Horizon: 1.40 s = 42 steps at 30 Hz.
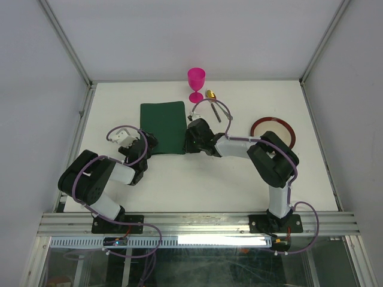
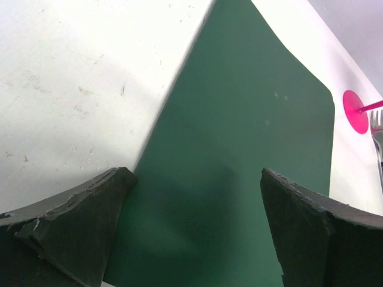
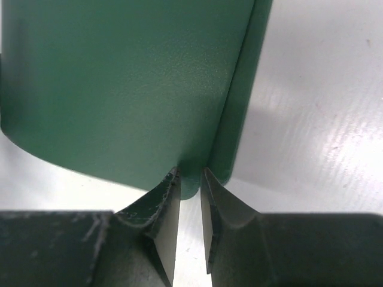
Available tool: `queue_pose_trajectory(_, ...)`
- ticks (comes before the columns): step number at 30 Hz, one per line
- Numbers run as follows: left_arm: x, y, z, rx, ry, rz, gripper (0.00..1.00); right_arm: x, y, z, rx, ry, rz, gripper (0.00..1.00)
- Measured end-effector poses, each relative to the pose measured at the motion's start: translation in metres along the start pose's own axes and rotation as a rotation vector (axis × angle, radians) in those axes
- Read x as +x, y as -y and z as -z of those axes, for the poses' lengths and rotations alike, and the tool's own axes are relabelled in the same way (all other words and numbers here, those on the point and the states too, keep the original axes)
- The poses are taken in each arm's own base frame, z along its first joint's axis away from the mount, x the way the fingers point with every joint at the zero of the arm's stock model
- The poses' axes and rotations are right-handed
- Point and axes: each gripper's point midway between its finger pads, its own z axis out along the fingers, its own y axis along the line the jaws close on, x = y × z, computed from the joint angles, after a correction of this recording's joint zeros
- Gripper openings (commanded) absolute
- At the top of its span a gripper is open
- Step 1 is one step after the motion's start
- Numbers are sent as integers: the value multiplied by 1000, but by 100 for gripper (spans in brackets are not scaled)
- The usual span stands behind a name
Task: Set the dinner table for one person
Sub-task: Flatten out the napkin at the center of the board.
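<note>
The dinner table [image 1: 114, 101] is a white top with aluminium rails. A dark green placemat [image 1: 163, 122] lies on it left of centre. My right gripper [image 1: 188, 142] is at the mat's near right corner; in the right wrist view its jaws [image 3: 190, 176] pinch that corner, and the placemat [image 3: 131, 78] bends up in a crease there. My left gripper [image 1: 145, 145] hovers at the mat's near left corner. In the left wrist view it [image 2: 197, 197] stands wide open over the placemat [image 2: 239, 119], with nothing between its fingers.
A pink goblet [image 1: 196, 81] stands at the far edge behind the mat, with a gold spoon [image 1: 210, 94] and a steel utensil [image 1: 215, 112] to its right. A red-rimmed plate [image 1: 272, 119] lies at the right, partly under my right arm. The goblet's foot [image 2: 355, 111] and a fork [image 2: 377, 128] show in the left wrist view.
</note>
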Motion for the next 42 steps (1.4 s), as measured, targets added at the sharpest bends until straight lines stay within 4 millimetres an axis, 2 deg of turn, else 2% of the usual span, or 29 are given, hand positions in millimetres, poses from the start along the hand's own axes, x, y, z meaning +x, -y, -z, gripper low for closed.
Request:
queue_pose_trajectory(18,3,5,1,23,-19,9,98,-12,-35,2,-143,38,-30,22)
queue_pose_trajectory(25,4,5,2,27,-23,8,98,-22,-53,-11,-203,50,-33,22)
queue_pose_trajectory(27,4,5,2,27,-23,8,98,-21,-55,-13,-212,44,-33,25)
queue_pose_trajectory(30,4,4,3,27,-22,8,98,-18,-57,-13,-219,33,-33,40)
queue_pose_trajectory(32,4,4,4,28,-23,8,98,-15,-60,-12,-225,25,-29,45)
queue_pose_trajectory(37,3,3,5,26,-24,6,99,1,-71,-7,-236,-9,-6,50)
queue_pose_trajectory(42,-1,-5,13,13,-22,-3,99,21,-87,5,-261,-32,0,51)
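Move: The right hand, fingers nearly shut, is at the napkin's near right corner, where two layers show; the napkin's middle lies about 10 cm ahead, 9 cm to its left and 1 cm lower. From this hand the goblet stands some 24 cm ahead and 4 cm right, the spoon about 19 cm ahead and 13 cm right. From the left hand, wide open over the near left part, the napkin's middle is roughly 5 cm ahead, 6 cm right and 2 cm lower. From the napkin's near right corner the right hand goes up about 2.5 cm and left along the near edge, still nearly shut, its left side rolling up some 10 degrees. Roughly 5 cm across, its fingers open to about half and it draws back some 5 cm towards its base, still drifting left and turning slightly counter-clockwise, while the open left hand eases back over a centimetre at the end. ##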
